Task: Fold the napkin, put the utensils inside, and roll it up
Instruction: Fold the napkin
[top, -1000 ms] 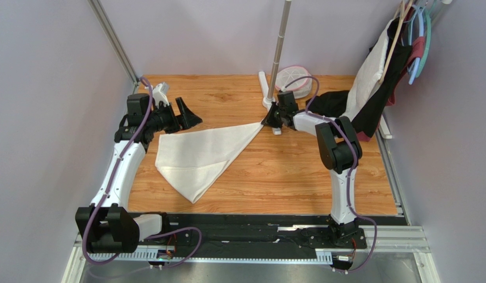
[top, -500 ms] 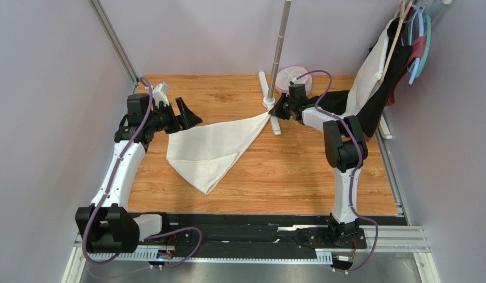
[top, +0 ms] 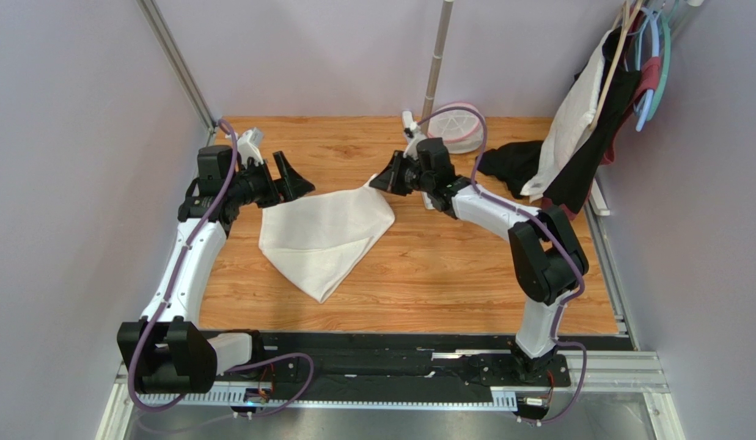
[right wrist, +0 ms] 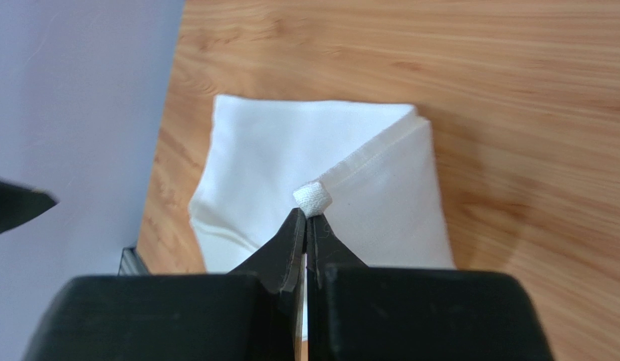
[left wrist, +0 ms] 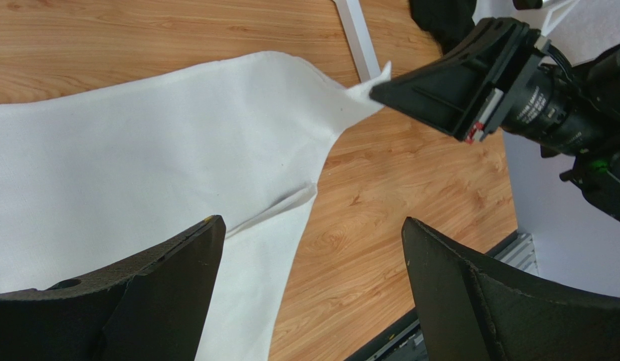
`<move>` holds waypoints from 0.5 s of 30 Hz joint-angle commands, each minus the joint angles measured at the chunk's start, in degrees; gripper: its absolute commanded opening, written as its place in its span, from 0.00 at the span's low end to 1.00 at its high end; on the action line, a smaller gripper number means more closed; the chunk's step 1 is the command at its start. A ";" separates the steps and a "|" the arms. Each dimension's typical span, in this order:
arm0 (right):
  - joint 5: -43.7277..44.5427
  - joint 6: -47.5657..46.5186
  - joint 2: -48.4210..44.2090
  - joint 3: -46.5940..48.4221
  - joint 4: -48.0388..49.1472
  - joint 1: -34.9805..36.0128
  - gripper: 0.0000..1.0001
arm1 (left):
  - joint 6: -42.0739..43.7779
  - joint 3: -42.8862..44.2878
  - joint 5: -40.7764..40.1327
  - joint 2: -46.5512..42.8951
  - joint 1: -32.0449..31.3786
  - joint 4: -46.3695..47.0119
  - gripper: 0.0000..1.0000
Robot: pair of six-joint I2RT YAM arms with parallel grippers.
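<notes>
The cream-white napkin (top: 322, 234) lies on the wooden table, folded into a rough triangle whose point faces the near edge. My right gripper (top: 377, 181) is shut on its far right corner (right wrist: 313, 197) and holds that corner lifted over the cloth (right wrist: 290, 150). My left gripper (top: 294, 179) hangs open high above the napkin's far left edge, with nothing between its fingers (left wrist: 311, 222). The left wrist view shows the right gripper (left wrist: 377, 89) pinching the raised tip of the napkin (left wrist: 162, 150). The utensils are out of view.
A metal stand pole (top: 434, 73) rises from a white base (top: 411, 128) at the back centre, with a white mesh bowl (top: 457, 128) beside it. A black cloth (top: 514, 160) lies at the back right, under garments on hangers (top: 593, 101).
My right gripper, still shut on the napkin's corner, first pulled it right and back, then swung left over the cloth, so the long point is now folded in. The left arm stayed put.
</notes>
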 commanded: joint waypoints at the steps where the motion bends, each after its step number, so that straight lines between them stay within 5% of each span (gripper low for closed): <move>1: -2.52 1.44 -3.49 -1.27 4.37 4.97 0.00 | -0.25 0.66 0.39 -0.92 0.63 1.62 0.96; 15: -5.07 5.31 -1.47 -1.62 8.33 16.14 0.00 | -0.25 0.66 0.39 -1.18 0.63 1.62 0.96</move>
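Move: The right hand still pinches the napkin's corner, well clear of the table; the middle of the napkin's flat body, where the corner is heading, lies about 15 cm to the left, 8 cm back and 15 cm below. The napkin's near point is some 21 cm back and 12 cm left, and the white stand base about 17 cm ahead and 12 cm right. From the left hand, the napkin's middle is almost straight below, roughly 23 cm down. Keep the right gripper shut on the napkin corner and sweep it back and left about 15 cm, away from the stand and in over the napkin's flat body, carrying the raised flap across. Stay nearly level, easing off the speed towards the end, and swing the wrist counter-clockwise by some 15 degrees. ##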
